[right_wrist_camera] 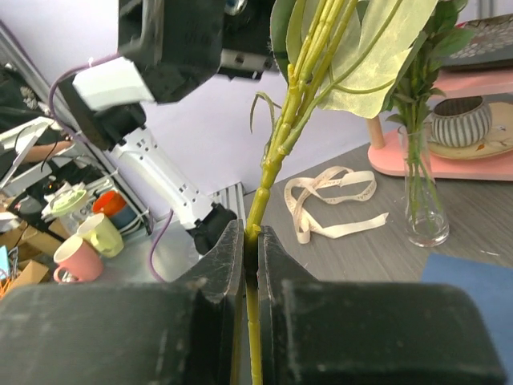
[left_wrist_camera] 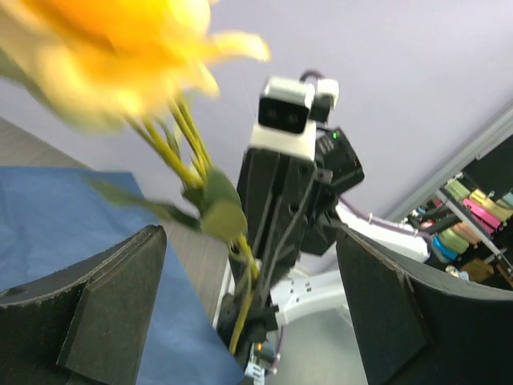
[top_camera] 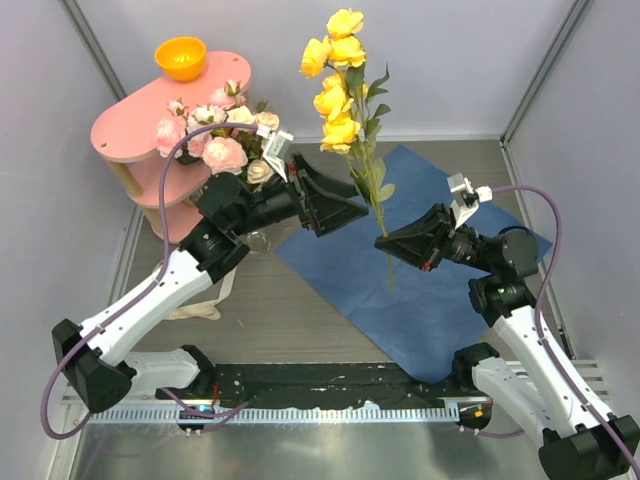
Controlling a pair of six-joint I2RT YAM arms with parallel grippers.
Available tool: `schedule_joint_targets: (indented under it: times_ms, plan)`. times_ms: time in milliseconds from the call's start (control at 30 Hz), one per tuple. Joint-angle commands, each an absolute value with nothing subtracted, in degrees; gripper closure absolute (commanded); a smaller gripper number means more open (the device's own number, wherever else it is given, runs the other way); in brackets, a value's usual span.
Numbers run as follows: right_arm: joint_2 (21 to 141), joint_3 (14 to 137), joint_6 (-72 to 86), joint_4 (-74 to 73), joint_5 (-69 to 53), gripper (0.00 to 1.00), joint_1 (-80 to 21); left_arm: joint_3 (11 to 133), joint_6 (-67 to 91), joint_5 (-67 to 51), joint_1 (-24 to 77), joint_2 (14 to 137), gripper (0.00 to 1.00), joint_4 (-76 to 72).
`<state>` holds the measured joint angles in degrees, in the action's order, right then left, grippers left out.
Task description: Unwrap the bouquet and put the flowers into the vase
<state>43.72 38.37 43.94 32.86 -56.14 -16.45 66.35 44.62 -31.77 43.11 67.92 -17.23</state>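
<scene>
My right gripper [top_camera: 380,240] [right_wrist_camera: 250,237] is shut on the thin green stem [right_wrist_camera: 276,152] of the yellow flowers [top_camera: 335,80], holding them upright above the table. The left gripper [top_camera: 350,198] [left_wrist_camera: 256,313] stands open just left of those stems, and its fingers [left_wrist_camera: 112,305] touch nothing. The blue paper [top_camera: 430,290] lies spread flat on the table. Pink and cream flowers [top_camera: 215,135] stand in the clear glass vase [right_wrist_camera: 423,200], which the left arm mostly hides in the top view. The cream ribbon [right_wrist_camera: 333,200] [top_camera: 200,305] lies loose on the table.
A pink two-level shelf [top_camera: 170,100] stands at the back left with an orange bowl [top_camera: 181,57] on top. A striped grey bowl [right_wrist_camera: 461,120] sits on its lower level. Grey walls close in both sides.
</scene>
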Motion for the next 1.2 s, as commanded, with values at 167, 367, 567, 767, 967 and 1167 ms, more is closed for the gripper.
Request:
schedule_joint_targets:
  times_ms: [167,367,567,767,967,1167]
  plan:
    - [39.0,40.2,41.0,30.5,-59.4,0.99,-17.4,75.0,49.0,-26.2,43.4,74.3,0.14,-21.8]
    - [38.4,40.3,38.1,26.2,-59.6,0.99,-18.5,76.1,51.4,-26.3,43.4,76.3,0.34,-25.3]
    - [38.3,41.7,32.2,18.7,-58.1,0.99,-20.6,76.5,49.1,-26.3,43.3,75.9,0.79,-26.4]
    - [38.3,45.3,22.2,2.0,-42.1,0.36,-20.8,78.7,35.4,-26.1,43.4,70.1,1.0,-15.2]
    - [38.2,46.7,20.3,-6.0,-20.1,0.18,-20.8,81.8,20.7,-18.6,43.3,59.4,1.0,5.0]
    - [41.1,46.2,21.7,-5.5,-16.4,0.18,-20.8,83.3,11.9,14.1,43.3,51.6,1.0,18.4]
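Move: The right hand grips the yellow flower low on its stem. The stem's middle, just under the blossoms, lies about 4 cm ahead of the open left hand, 3 cm to its right and 3 cm above; from the right hand it is some 6 cm ahead, 1 cm left and 9 cm up. The vase stands roughly 12 cm ahead and 18 cm left of the left hand, some 33 cm below it; the blue wrapping's middle lies about 7 cm ahead, 16 cm right, 43 cm below. Forward, slightly right and up by about 5 cm, the left hand eases around the upper stem and pinches it under the blossoms, while the right, still gripping lower, draws back 3 cm and sinks. The right then opens and leaves forward, right and down, turning clockwise; the left swings some 10 cm left, rising and drawing back, turning about 20 degrees counter-clockwise. ##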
